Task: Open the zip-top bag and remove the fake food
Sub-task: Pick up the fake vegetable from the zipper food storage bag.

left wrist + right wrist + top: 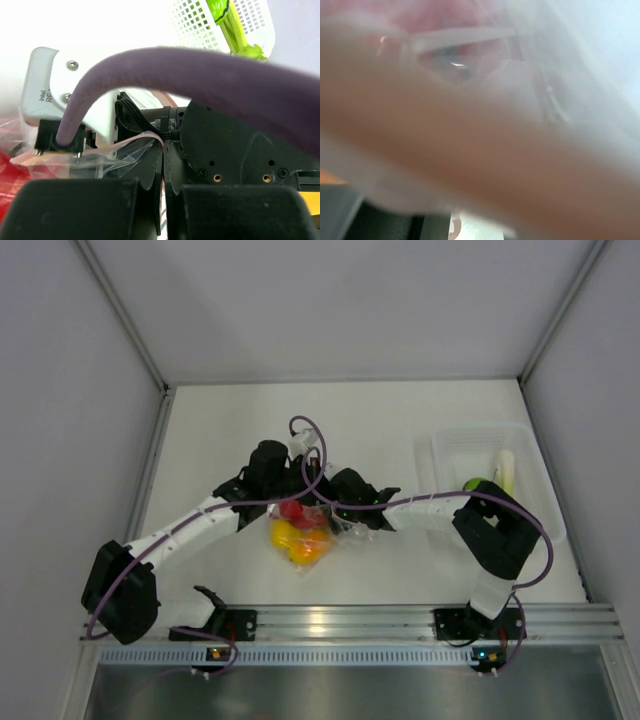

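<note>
The zip-top bag (312,535) hangs lifted at the table's middle, with the fake food inside: a red piece (293,510), a yellow one (284,534) and an orange one (310,545). My left gripper (298,490) holds its top edge from the left. In the left wrist view the jaws (167,150) are pressed together on the clear plastic (110,160) and its pink zip strip (132,140). My right gripper (330,502) meets the bag's low part from the right. Its wrist view is filled with blurred plastic (520,90) and the pink strip (470,165), and the fingers are hidden.
A white perforated tray (455,445) stands at the right with a green piece (473,483) and a pale stalk (506,468) in it. It shows in the left wrist view too (200,25). A purple cable (200,70) arcs over the grippers. A metal rail (330,620) lines the near edge.
</note>
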### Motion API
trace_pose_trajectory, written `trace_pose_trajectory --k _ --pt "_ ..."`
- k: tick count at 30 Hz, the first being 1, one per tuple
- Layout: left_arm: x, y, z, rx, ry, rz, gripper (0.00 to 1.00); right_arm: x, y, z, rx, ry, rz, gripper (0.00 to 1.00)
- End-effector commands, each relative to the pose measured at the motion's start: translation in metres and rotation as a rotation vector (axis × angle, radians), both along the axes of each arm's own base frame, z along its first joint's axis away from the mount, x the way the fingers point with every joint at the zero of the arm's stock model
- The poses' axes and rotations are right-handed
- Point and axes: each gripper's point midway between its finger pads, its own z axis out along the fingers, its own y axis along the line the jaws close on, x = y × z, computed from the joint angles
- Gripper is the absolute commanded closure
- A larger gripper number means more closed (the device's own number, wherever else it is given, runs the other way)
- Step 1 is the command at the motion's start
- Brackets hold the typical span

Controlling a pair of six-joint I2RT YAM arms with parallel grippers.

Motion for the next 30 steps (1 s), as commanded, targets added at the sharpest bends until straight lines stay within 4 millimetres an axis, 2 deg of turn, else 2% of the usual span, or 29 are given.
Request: trace_pose_trajectory --k 1,3,5,7,13,16,17,24,27,30 --pt "-0.037 -0.041 0.058 -0.193 -0.146 -0.278 1.0 -0.012 0.049 0.02 0.075 -0.094 0.187 0.63" --pt "-0.039 -0.041 0.059 -0.195 -0.151 -0.289 1.0 -0.011 0.05 0.019 0.074 -0.104 0.226 0.64" --pt "-0.04 -0.04 0.061 -0.198 -0.162 -0.294 1.0 -0.01 0.05 0.02 0.086 -0.111 0.251 0.7" --pt "-0.041 -0.04 0.061 -0.197 -0.167 -0.3 1.0 -0.012 0.052 0.024 0.106 -0.103 0.28 0.71" --pt "-0.04 -0.041 0.058 -0.193 -0.162 -0.307 1.0 -0.011 0.05 0.027 0.098 -0.111 0.303 0.89" --pt "-0.04 -0.041 0.057 -0.192 -0.161 -0.307 1.0 -0.012 0.049 0.029 0.098 -0.109 0.309 0.91" --pt "-0.04 -0.041 0.057 -0.191 -0.16 -0.307 1.0 -0.012 0.048 0.03 0.099 -0.114 0.312 1.0" --pt "-0.042 -0.042 0.057 -0.194 -0.163 -0.328 1.0 -0.015 0.044 0.041 0.119 -0.123 0.316 1.0" --pt "-0.045 -0.042 0.058 -0.196 -0.171 -0.35 1.0 -0.008 0.033 0.047 0.099 -0.144 0.242 1.0" --pt "-0.039 -0.04 0.057 -0.19 -0.175 -0.322 1.0 -0.009 0.024 0.055 0.11 -0.141 0.166 1.0"
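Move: The right hand is low inside the bag. The red chili's middle lies about 6 cm to its left, some 1 cm ahead and roughly level with it; beyond the chili, the rounder red vegetable is about 11 cm left and 4 cm ahead. The orange fruit sits about 7 cm left and 5 cm back, the yellow one 12 cm left and 2 cm back. From the left hand, holding the bag's zip edge, the chili is about 5 cm left, 2 cm ahead and 16 cm below. At the green stem end of the red chili, the right fingertips close from nearly half open to shut. Meanwhile that hand eases about 1 cm left and back, turning some 10 degrees counter-clockwise, then begins to rise about 1 cm and drifts back right. The left hand keeps its fingers shut on the zip edge while moving about 2.5 cm back and slightly right, turning 10 degrees clockwise. ##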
